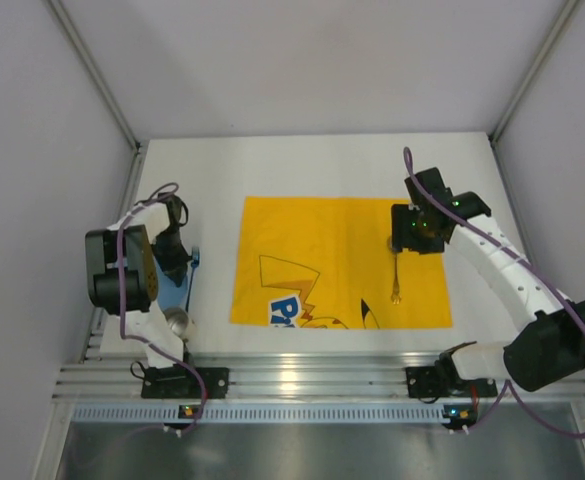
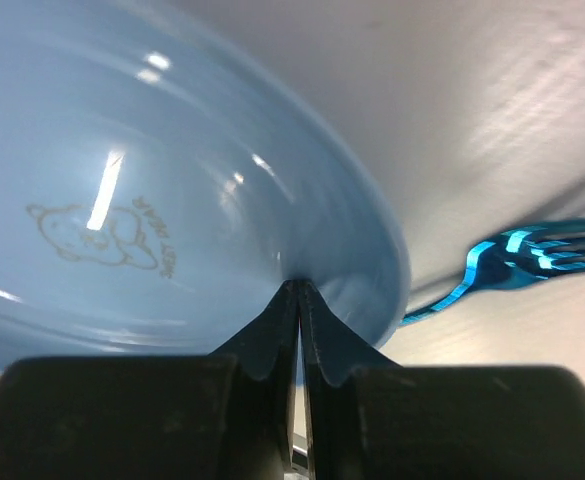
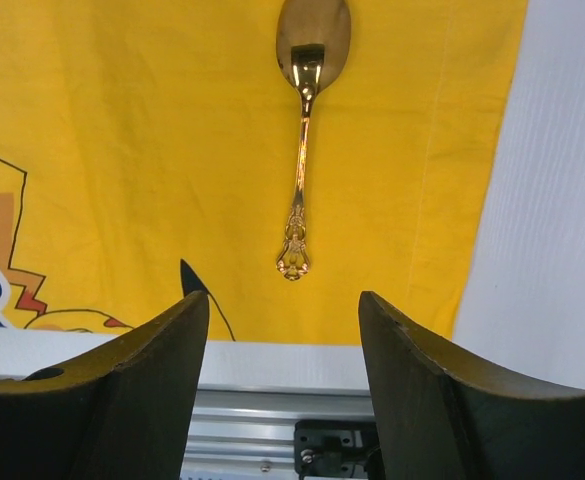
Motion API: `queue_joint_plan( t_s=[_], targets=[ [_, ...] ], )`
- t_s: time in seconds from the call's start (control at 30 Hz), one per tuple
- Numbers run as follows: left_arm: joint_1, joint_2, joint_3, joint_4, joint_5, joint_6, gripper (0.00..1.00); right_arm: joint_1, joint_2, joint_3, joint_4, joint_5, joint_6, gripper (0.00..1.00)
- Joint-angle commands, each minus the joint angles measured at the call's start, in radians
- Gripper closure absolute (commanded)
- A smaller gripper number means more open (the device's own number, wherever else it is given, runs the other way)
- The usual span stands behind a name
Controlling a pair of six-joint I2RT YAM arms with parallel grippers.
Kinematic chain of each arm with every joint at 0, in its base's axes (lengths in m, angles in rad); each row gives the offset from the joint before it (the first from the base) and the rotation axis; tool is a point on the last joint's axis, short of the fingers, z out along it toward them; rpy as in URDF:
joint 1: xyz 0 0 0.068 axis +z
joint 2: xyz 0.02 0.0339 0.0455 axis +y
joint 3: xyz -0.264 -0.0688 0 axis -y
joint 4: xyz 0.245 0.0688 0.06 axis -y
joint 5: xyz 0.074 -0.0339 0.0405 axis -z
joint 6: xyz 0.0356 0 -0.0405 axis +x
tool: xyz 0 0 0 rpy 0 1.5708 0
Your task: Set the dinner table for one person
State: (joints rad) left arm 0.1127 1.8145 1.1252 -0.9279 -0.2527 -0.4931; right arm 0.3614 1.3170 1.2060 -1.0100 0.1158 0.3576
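Observation:
My left gripper [image 2: 298, 288] is shut over a light blue plate [image 2: 142, 170] with a small cartoon print. In the top view this gripper [image 1: 172, 262] is at the left of the white dinner table [image 1: 322, 160], and the plate [image 1: 177, 290] shows as a tilted blue sliver. A shiny blue fork [image 2: 532, 255] lies just beside the plate. A gold spoon [image 3: 302, 130] lies on the right part of the yellow placemat [image 1: 312, 250]. My right gripper [image 3: 282, 300] hovers open above the spoon [image 1: 397, 272], holding nothing.
A small silvery cup [image 1: 179, 321] stands near the left arm's base. The ridged aluminium rail [image 1: 302, 380] runs along the near edge. Grey wall panels close in the table at the left, right and back.

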Motion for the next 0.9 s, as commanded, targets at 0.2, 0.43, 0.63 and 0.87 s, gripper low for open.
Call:
queue_joint_plan(
  t_s=[0.2, 0.43, 0.63, 0.87],
  targets=[
    [-0.145, 0.155, 0.178, 0.235, 0.363, 0.028, 0.94, -0.009, -0.048, 0.010, -0.022, 0.035, -0.002, 0.38],
    [-0.189, 0.180, 0.428, 0.097, 0.288, 0.031, 0.84, -0.010, -0.093, -0.026, -0.015, 0.051, 0.015, 0.38],
    [-0.192, 0.129, 0.509, -0.009, 0.139, 0.068, 0.38, -0.009, -0.134, -0.106, 0.014, 0.048, 0.037, 0.38],
    [-0.283, 0.011, 0.446, -0.019, 0.055, 0.113, 0.29, -0.010, -0.116, -0.125, 0.045, 0.033, 0.038, 0.38]
  ],
)
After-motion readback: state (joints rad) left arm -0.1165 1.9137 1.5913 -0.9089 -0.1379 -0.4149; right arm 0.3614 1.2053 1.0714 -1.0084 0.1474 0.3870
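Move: The left hand's nearly shut fingertips are already in the plate by its right-hand rim; the plate's middle lies about 5 cm left and 3 cm back. The fork's middle is level, some 3 cm right, the metal cup about 10 cm back, straight behind, and the yellow placemat's middle roughly 39 cm right and 4 cm ahead. From the right hand, the plate is about 55 cm left, 6 cm back and 16 cm below. Left fingertips drag the plate about 17 cm forward-right, then rise and open; right hand eases back 3 cm. ##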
